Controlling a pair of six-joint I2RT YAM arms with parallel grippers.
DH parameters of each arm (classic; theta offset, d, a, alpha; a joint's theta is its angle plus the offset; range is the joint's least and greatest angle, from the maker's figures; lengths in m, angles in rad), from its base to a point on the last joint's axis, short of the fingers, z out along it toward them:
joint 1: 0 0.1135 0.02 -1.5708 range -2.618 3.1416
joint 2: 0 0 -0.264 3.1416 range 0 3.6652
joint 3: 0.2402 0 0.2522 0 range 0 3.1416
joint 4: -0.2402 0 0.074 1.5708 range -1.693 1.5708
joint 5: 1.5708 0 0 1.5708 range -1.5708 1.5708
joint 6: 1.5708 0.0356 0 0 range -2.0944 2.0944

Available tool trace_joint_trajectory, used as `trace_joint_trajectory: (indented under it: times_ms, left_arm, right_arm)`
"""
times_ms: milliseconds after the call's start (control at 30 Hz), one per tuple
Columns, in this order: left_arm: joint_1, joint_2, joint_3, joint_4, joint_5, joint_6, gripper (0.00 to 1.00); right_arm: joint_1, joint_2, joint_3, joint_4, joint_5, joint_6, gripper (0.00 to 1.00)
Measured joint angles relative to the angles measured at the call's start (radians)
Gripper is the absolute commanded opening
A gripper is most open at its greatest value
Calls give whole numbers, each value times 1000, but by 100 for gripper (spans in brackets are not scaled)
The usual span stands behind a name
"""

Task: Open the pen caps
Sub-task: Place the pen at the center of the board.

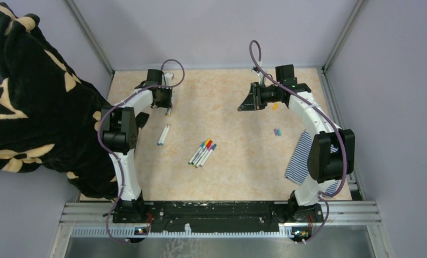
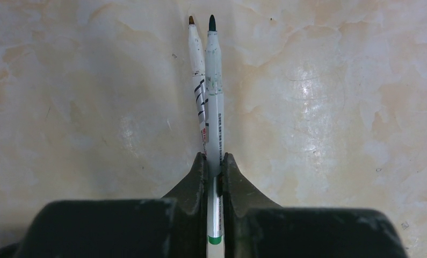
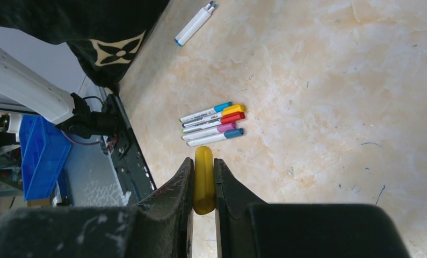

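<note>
My left gripper (image 2: 215, 161) is shut on a white pen (image 2: 215, 107) with a bare dark teal tip and a green band. A second uncapped pen (image 2: 197, 80) with a brownish tip lies tight along its left side, its near end hidden behind my finger. In the top view this gripper (image 1: 167, 109) is at the far left of the table. My right gripper (image 3: 203, 161) is shut on a yellow cap (image 3: 203, 180), held above the table just right (image 1: 243, 105) of centre. Several capped pens (image 1: 203, 153) lie side by side mid-table and also show in the right wrist view (image 3: 214, 124).
Two white pens (image 1: 164, 134) lie left of centre. Loose teal and purple caps (image 1: 277, 131) and an orange cap (image 1: 275, 106) lie at the right. A striped cloth (image 1: 299, 158) lies on the table at the right edge. A black patterned blanket (image 1: 34, 107) covers the left side.
</note>
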Motion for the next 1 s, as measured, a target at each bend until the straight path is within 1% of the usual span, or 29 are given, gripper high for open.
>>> trace_joint_trajectory:
  times_ms: [167, 467, 767, 933, 1000]
  left_arm:
    - [0, 13, 2, 1, 0, -1, 12]
    - [0, 24, 3, 6, -5, -5, 25]
    - [0, 24, 3, 7, -7, -7, 31]
    - [0, 24, 3, 7, -7, -7, 38]
    - [0, 24, 3, 8, -6, -7, 39]
  right_arm:
    - [0, 0, -1, 0, 1, 0, 0]
    - [0, 0, -1, 0, 1, 0, 0]
    - [0, 0, -1, 0, 1, 0, 0]
    - [0, 0, -1, 0, 2, 0, 0]
    - [0, -1, -1, 0, 2, 0, 0]
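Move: The left hand already holds the uncapped green-ended pen roughly 2 cm above its resting spot, directly below. The uncapped brown pen lies close against that spot, its middle about 2 cm ahead, 1 cm left and 2 cm down. Two uncapped blue pens lie some 15 cm back and 2 cm left; the capped pens, about 24 cm back and 18 cm right. From the idle right hand the resting spot is roughly 16 cm ahead, 40 cm left and 18 cm down. The left hand lowers the green-ended pen about 1 cm beside the brown pen, then opens, letting go. ##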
